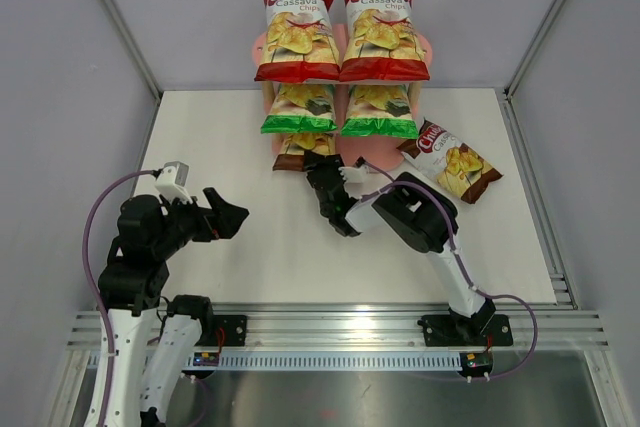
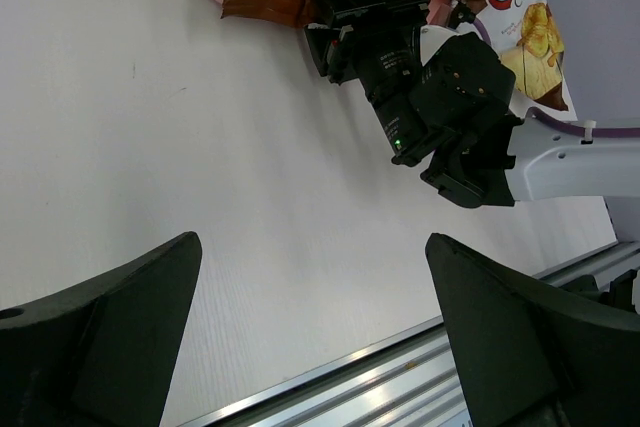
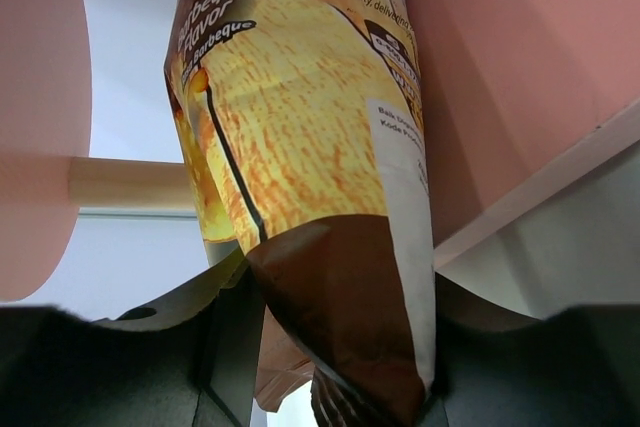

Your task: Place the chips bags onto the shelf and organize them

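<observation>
The pink shelf (image 1: pixel 386 155) stands at the back of the table. Two red chips bags (image 1: pixel 297 35) (image 1: pixel 383 32) fill its top board and two green ones (image 1: pixel 299 107) (image 1: pixel 379 110) the middle board. A brown barbeque bag (image 3: pixel 310 147) stands at the left of the bottom board (image 3: pixel 500 77). My right gripper (image 3: pixel 335 292) is part open around that bag's bottom seam, with a finger against each side. A second brown bag (image 1: pixel 455 160) lies flat on the table to the right of the shelf. My left gripper (image 2: pixel 313 327) hovers open and empty over the near left of the table.
The right arm (image 2: pixel 440 87) reaches from the near right across to the shelf's front. A wooden shelf post (image 3: pixel 130 182) runs behind the barbeque bag. A metal rail (image 1: pixel 330 332) lines the table's near edge. Grey walls close in the sides and back.
</observation>
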`<state>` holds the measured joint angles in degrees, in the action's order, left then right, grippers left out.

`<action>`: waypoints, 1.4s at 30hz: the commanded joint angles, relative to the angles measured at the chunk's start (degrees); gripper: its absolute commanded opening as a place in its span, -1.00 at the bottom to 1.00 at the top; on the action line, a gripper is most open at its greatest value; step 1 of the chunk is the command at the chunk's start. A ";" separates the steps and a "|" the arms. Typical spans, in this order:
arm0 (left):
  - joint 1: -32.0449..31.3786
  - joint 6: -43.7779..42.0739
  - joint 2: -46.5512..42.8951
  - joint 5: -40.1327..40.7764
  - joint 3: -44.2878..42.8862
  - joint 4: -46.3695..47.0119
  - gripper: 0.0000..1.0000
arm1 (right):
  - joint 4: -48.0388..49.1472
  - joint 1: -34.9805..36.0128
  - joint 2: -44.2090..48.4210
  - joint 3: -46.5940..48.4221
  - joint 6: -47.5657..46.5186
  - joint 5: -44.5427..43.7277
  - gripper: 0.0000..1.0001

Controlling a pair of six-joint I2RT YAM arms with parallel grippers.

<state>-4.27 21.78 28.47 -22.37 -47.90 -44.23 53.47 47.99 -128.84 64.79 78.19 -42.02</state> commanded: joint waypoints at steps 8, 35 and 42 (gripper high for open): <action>-0.82 -1.04 -0.96 1.10 0.09 1.25 0.98 | -2.85 -2.37 -1.77 2.79 -1.90 0.62 0.02; -0.82 -0.42 -1.31 1.80 0.09 1.86 0.98 | 7.43 -2.46 15.27 -20.74 -4.28 2.82 0.77; -0.82 1.51 -1.22 2.59 0.96 3.79 0.98 | 4.11 -2.81 30.98 -35.60 -9.10 2.38 0.99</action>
<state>-4.84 22.35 27.70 -21.06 -47.37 -43.83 58.39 45.69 -106.06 32.84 73.10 -37.91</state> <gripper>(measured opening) 0.988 0.987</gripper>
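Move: The right hand grips the near brown end of the lower-shelf chips bag, whose middle lies about 9 cm ahead, 2 cm left and 4 cm higher. Left green bag is some 10 cm ahead, 3 cm left and 18 cm up; right green bag is at that height and depth, but about 14 cm right. Remaining brown bag lies some 34 cm right, nearly level fore-and-aft, 5 cm lower. From the left hand, the lower-shelf bag is about 34 cm ahead, 16 cm right and 15 cm down. Still gripping the bag's near brown end, the right hand eases it about 1.5 cm farther forward into the lower shelf, sinking slightly and starting to drift right as the fingers begin to part. It then opens wide, lets go of the bag and draws away to the right and back, gathering speed over roughly 10 cm each way at nearly constant height, with only a slight roll of the wrist. ##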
